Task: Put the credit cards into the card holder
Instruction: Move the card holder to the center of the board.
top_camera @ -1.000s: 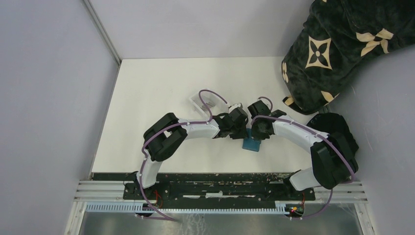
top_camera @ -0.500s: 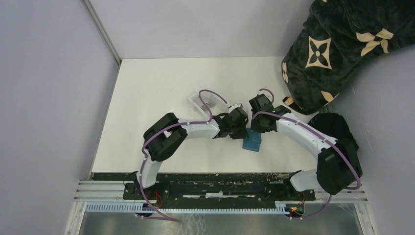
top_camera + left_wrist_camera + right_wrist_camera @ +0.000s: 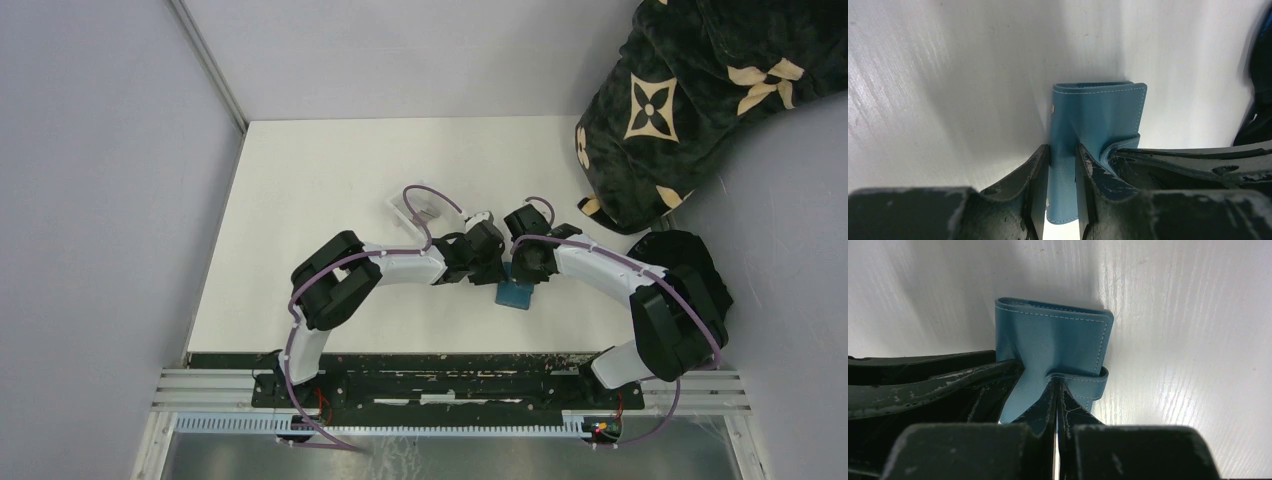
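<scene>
The teal card holder (image 3: 515, 294) lies on the white table between the two wrists. In the left wrist view my left gripper (image 3: 1063, 167) is shut on one long edge of the card holder (image 3: 1098, 107), a finger on each face. In the right wrist view my right gripper (image 3: 1056, 386) has its jaws pressed together, and the snap tab (image 3: 1088, 382) comes out from the fingertips and wraps round the card holder's (image 3: 1053, 340) edge. The credit cards cannot be made out; only a greyish shape shows in the clear tray (image 3: 418, 209) behind the left arm.
A black blanket with a tan flower pattern (image 3: 700, 90) is heaped at the back right corner. A dark object (image 3: 690, 255) sits beside the right arm. Grey walls close in the table (image 3: 320, 190) at left and back.
The right wrist swung a little back and to the right, then returned towards the card holder. The card holder stayed in place. The left arm held still.
</scene>
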Action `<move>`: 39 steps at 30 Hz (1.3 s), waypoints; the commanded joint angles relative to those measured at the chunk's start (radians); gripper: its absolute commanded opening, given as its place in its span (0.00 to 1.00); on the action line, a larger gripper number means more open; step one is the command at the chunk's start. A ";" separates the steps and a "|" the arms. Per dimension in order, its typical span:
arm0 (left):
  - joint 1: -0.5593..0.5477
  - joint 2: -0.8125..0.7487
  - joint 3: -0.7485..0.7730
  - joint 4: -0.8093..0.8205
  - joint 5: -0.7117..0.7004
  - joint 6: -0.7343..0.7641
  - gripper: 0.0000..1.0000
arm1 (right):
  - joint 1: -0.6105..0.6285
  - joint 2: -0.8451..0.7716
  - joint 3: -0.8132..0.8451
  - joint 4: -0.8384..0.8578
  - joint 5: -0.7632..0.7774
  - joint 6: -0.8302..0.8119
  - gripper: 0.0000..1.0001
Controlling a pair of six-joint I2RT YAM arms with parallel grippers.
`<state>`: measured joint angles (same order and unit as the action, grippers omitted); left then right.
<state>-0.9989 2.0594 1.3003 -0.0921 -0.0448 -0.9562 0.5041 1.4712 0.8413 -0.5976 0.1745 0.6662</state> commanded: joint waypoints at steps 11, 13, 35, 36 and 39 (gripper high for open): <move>0.036 -0.013 -0.240 -0.147 -0.134 -0.069 0.33 | 0.005 -0.099 0.144 -0.068 0.033 -0.050 0.08; 0.041 -0.036 -0.263 -0.144 -0.146 -0.080 0.33 | 0.005 -0.091 0.133 -0.068 0.036 -0.048 0.12; 0.139 -0.221 -0.359 -0.149 -0.221 -0.063 0.49 | 0.004 0.046 0.189 -0.031 0.016 -0.117 0.32; 0.140 -0.231 -0.339 -0.164 -0.224 -0.054 0.53 | 0.005 0.048 0.202 -0.036 0.020 -0.122 0.34; 0.140 -0.263 -0.272 -0.220 -0.239 -0.026 0.60 | 0.004 0.050 0.240 -0.055 0.032 -0.131 0.37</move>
<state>-0.8688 1.8053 0.9909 -0.0681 -0.2100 -1.0683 0.5041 1.5234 0.9932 -0.6525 0.1822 0.5663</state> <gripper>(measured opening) 0.562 0.347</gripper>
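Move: The card holder lies closed and flat, its left edge between my left fingers; its middle is about 3 cm to the right and 1 cm below. The free patch I take it to lies some 6 cm left and 2 cm ahead. The white tray's middle is roughly 16 cm ahead and 18 cm left. My shut right fingers rest at the strap's snap, with the holder's middle about 1 cm ahead, 1 cm left and 1 cm below. With my left hand I keep the holder's left edge and drag it level across the board, about 9 cm left and a little forward, turning my wrist nearly 20 degrees counter-clockwise, then open the fingers and ease off left and slightly up. My right hand lifts off the snap by some 6 cm, edging forward, sinks partway back with its fingers opening to a third, and rises slightly again. ##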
